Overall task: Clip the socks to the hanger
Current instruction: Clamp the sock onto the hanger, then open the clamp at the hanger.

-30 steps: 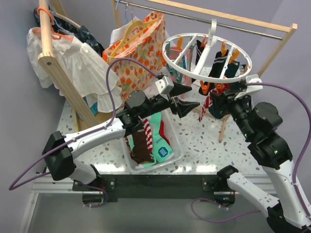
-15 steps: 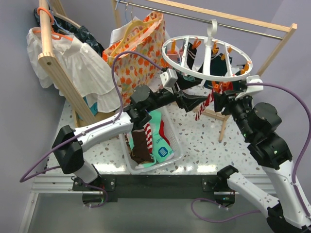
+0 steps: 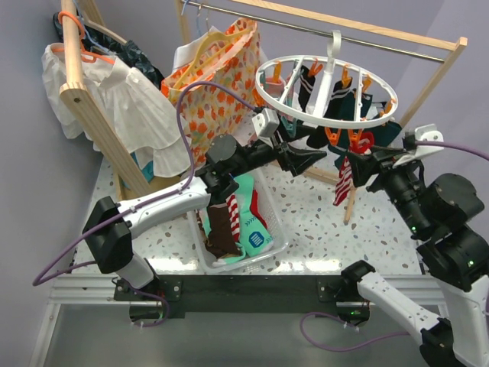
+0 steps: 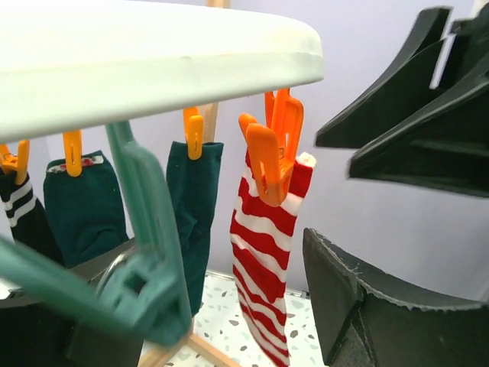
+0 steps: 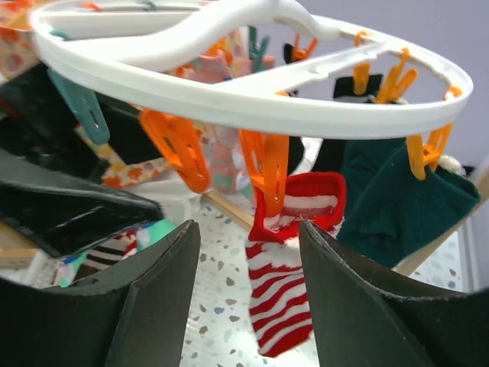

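Observation:
The white ring hanger hangs from the metal rod; it also shows in the right wrist view and the left wrist view. A red-and-white striped sock hangs from an orange clip at the ring's near rim, free of both grippers. My left gripper is open and empty, just left of that sock. My right gripper is open and empty, just right of it, and the sock hangs beyond its fingers. More socks lie in the clear bin.
Several dark and teal socks hang clipped on the ring's far side. Empty orange and teal clips dangle at its near left. The wooden rail frame, an orange floral bag and a white shirt stand behind.
The right gripper has drawn back to the right. The striped sock still hangs from the clip. The left gripper rose toward the ring.

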Tool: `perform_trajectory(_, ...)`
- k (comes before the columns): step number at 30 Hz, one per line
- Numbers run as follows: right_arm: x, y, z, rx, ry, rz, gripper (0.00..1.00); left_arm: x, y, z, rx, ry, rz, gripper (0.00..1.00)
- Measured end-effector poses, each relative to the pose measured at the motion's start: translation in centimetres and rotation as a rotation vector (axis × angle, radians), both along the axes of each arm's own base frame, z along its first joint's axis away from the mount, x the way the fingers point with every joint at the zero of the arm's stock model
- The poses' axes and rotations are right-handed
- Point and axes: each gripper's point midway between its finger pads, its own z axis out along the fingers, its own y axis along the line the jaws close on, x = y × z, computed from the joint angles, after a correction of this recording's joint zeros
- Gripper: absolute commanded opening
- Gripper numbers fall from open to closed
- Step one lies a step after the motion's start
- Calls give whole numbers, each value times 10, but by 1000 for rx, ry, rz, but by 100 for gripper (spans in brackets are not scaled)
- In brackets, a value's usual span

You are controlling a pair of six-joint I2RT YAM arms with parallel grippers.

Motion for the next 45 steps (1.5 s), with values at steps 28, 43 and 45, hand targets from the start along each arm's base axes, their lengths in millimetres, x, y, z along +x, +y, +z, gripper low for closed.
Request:
perform_trajectory(28,31,54,28,177,9,151,47,5,-1,-3,15,1,66,73)
perform_trajectory(43,32,43,32,199,-24,95,31,4,4,-3,29,-12,89,73)
perform_trajectory(45,31,43,33,199,-26,96,31,3,4,-7,36,-9,89,73)
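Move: The empty orange clip on the hanger's near rim is about 4 cm ahead of the right hand, 5 cm to its left and 3 cm higher. The orange clip already holding the striped sock stands roughly 5 cm ahead, 3 cm up, with no sideways offset; the sock's middle hangs some 8 cm below that clip. A teal clip is about 8 cm left of the empty one. From the left hand, the empty clip lies about 4 cm right and 4 cm up, level fore and aft. Back and up about 3 cm first, the right hand then sweeps left and forward past the empty orange clip's line, and comes back right 2–3 cm while still edging forward, to stop with its fingertips on either side of that clip under the rim. The hand rolls some 10 degrees, left side rising, and the fingers, partly narrowed on the way, close further to pinch the clip's upper part. ##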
